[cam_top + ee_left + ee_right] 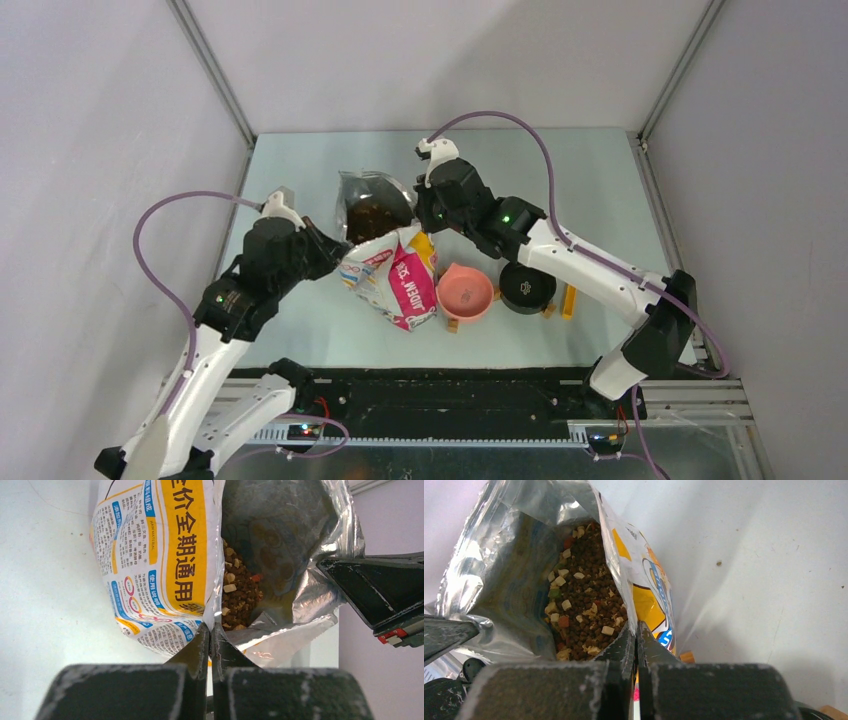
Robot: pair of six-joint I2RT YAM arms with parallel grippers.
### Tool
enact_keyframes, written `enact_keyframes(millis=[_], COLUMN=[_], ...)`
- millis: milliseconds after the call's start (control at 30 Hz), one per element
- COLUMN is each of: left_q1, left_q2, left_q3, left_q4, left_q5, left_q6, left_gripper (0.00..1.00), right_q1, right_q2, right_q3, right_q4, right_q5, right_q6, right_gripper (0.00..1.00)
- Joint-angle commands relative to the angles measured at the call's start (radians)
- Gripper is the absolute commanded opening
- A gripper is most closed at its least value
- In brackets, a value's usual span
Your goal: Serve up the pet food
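Observation:
The glossy bag point(392, 275) stands mid-table with its foil mouth open, and the pet food point(373, 217) shows inside as brown and tan kibble. My left gripper point(338, 246) is shut on the left rim of the bag mouth. In the left wrist view that gripper point(210, 628) pinches the rim, with the kibble point(241, 591) just beyond and the bag's printed side point(150, 565) to the left. My right gripper point(427, 222) is shut on the right rim. In the right wrist view it point(635, 626) pinches that rim beside the kibble point(586, 600) in the bag point(644, 587).
A pink bowl point(466, 292) sits just right of the bag on a low wooden stand. A black bowl point(527, 287) lies to its right, partly under my right arm, with a yellow wooden piece point(569, 300) beside it. Grey walls enclose the table.

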Motion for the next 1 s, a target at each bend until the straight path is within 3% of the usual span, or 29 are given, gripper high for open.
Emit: enact_keyframes(millis=[0, 200, 467, 533, 567, 600, 633, 667, 700, 733, 800, 967], left_q1=[0.010, 0.010, 0.011, 0.011, 0.011, 0.010, 0.011, 0.011, 0.011, 0.010, 0.010, 0.011], left_q2=[-0.008, 0.008, 0.041, 0.040, 0.034, 0.032, 0.022, 0.016, 0.002, -0.006, -0.034, -0.136], left_q3=[0.104, 0.176, 0.174, 0.167, 0.167, 0.168, 0.169, 0.170, 0.172, 0.173, 0.178, 0.165], left_q4=[-0.273, -0.338, -0.195, -0.155, -0.136, -0.127, -0.110, -0.101, -0.082, -0.071, -0.036, -0.005], left_q5=[-0.173, -0.167, 0.100, 0.139, 0.148, 0.149, 0.146, 0.144, 0.144, 0.145, 0.139, 0.044], left_q6=[0.116, 0.161, 0.184, 0.176, 0.172, 0.171, 0.167, 0.166, 0.165, 0.165, 0.166, 0.163], left_gripper=[0.00, 0.00, 0.00, 0.02, 0.18, 0.29, 0.52, 0.62, 0.82, 0.90, 0.98, 0.99], right_q1=[-0.066, -0.077, -0.113, -0.117, -0.119, -0.120, -0.124, -0.127, -0.133, -0.138, -0.170, -0.335], right_q2=[-0.092, -0.097, -0.087, -0.084, -0.086, -0.091, -0.097, -0.108, -0.115, -0.135, -0.174, -0.320], right_q3=[0.022, 0.032, 0.025, 0.036, 0.039, 0.041, 0.041, 0.040, 0.035, 0.029, -0.006, -0.176], right_q4=[0.019, 0.014, 0.062, 0.055, 0.052, 0.054, 0.056, 0.058, 0.061, 0.075, 0.109, 0.155], right_q5=[0.253, 0.216, -0.275, -0.325, -0.337, -0.362, -0.372, -0.391, -0.401, -0.427, -0.494, -0.546], right_q6=[-0.098, -0.117, -0.091, -0.092, -0.091, -0.091, -0.091, -0.091, -0.090, -0.082, -0.049, 0.082], right_gripper=[0.00, 0.00, 0.00, 0.10, 0.14, 0.24, 0.33, 0.50, 0.58, 0.76, 0.96, 0.99])
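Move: The pet food bag stands open between the hands, both still pinching its rim. Its middle is about 9 cm to the left hand's right, level ahead and 13 cm down; from the right hand it is roughly 5 cm left, 6 cm back and 15 cm down. The pink bowl lies some 9 cm right of the right hand and 9 cm back, the black bowl 21 cm right and 8 cm back, both about 27 cm down. The bag's rim is first tugged apart by the shut fingers: the left hand draws back and left about 3 cm, also rising, the right shifts right about 2 cm. Both then ease inward again, open wide and let go, and climb clear to some 6 cm above where they began, the right also swinging right and rolling its left side up about 15 degrees. ##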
